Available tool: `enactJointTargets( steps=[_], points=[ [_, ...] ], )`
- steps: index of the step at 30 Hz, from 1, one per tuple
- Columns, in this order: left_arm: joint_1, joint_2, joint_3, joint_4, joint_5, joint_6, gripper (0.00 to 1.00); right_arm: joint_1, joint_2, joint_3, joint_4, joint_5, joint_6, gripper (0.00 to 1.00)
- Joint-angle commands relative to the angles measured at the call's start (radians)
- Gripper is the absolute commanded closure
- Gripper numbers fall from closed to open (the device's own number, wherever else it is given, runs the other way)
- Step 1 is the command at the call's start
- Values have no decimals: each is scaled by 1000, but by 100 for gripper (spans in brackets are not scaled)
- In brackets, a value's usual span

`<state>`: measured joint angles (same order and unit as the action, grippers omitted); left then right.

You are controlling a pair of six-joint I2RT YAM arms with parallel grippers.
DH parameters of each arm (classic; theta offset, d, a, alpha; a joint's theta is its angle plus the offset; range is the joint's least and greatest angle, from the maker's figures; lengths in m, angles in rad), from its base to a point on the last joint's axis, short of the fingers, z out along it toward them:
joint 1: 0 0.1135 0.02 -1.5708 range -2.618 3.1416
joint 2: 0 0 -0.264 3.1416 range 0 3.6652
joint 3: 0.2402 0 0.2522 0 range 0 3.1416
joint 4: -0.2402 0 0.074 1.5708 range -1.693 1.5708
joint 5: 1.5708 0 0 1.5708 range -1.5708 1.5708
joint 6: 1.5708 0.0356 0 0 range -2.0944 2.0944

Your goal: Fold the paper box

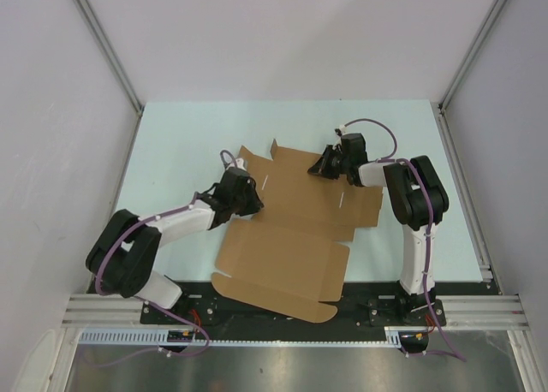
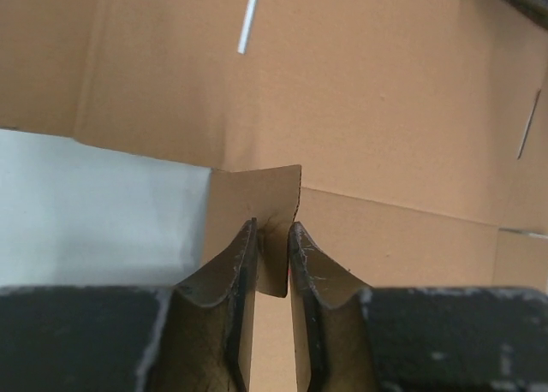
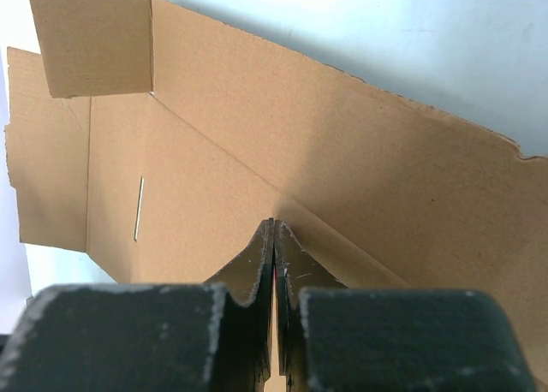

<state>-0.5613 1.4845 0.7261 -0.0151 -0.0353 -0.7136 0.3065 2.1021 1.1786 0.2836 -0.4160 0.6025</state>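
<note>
The paper box point(image 1: 282, 255) is a brown die-cut cardboard sheet lying mostly flat in the middle of the table. My left gripper point(image 1: 253, 197) sits at its left edge. In the left wrist view this gripper point(image 2: 274, 231) is partly open around a small flap point(image 2: 257, 191) that stands up from the sheet point(image 2: 385, 109). My right gripper point(image 1: 324, 165) rests on the far part of the sheet. Its jaws point(image 3: 274, 225) are shut with nothing between them, tips against the cardboard point(image 3: 197, 178) beside a fold line. A long side panel point(image 3: 385, 152) rises at an angle to its right.
The table top point(image 1: 171, 144) is pale teal, boxed in by white walls with metal posts point(image 1: 107, 50). A metal rail point(image 1: 479, 311) runs along the near edge by the arm bases. A corner flap point(image 3: 90, 41) stands up at the box's far end.
</note>
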Motion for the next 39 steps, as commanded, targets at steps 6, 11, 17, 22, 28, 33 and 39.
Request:
enactJointTargets(
  steps=[6,11,17,22,28,33,39],
  points=[
    [-104,106,108,-91,-58,59,77,8,26,-16,-141,52,-49,100],
    [-150,183,157,-189,-124,95,67,8,29,-16,-139,51,-47,100],
    [-189,281,202,-269,-173,103,52,8,27,-16,-139,51,-47,100],
    [-187,163,185,-273,-225,97,47,3,26,-16,-141,49,-47,100],
    [-164,-165,182,-252,-454,78,0,3,29,-16,-133,51,-49,100],
    [27,-242,151,-191,-277,23,0,-3,38,-16,-138,49,-50,100],
    [280,-60,194,-123,-46,6,5,-6,42,-16,-124,40,-46,100]
  ],
)
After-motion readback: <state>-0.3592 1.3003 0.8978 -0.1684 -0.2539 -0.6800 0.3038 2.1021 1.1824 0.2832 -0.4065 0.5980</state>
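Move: The small side flap is already between the left fingers, its middle about 1 cm below the hand point, with the flat board some 4 cm under the hand. The slot in the far-left panel lies about 8 cm ahead and 3 cm to the right; the big near panel is centred roughly 14 cm back and 7 cm to the right. From the right hand, the flap is about 13 cm back and 14 cm to the left. Rightward and down, about 3 cm each way and slightly back, the left hand works the small side flap inward over its crease, rolling some 15 degrees left side up. Low over the board the fingers begin opening and let go of the flap, then spread wide as the hand lifts about 15 cm and swings left and forward, clear of the box. The shut right fingers stay resting on the far part of the board. ##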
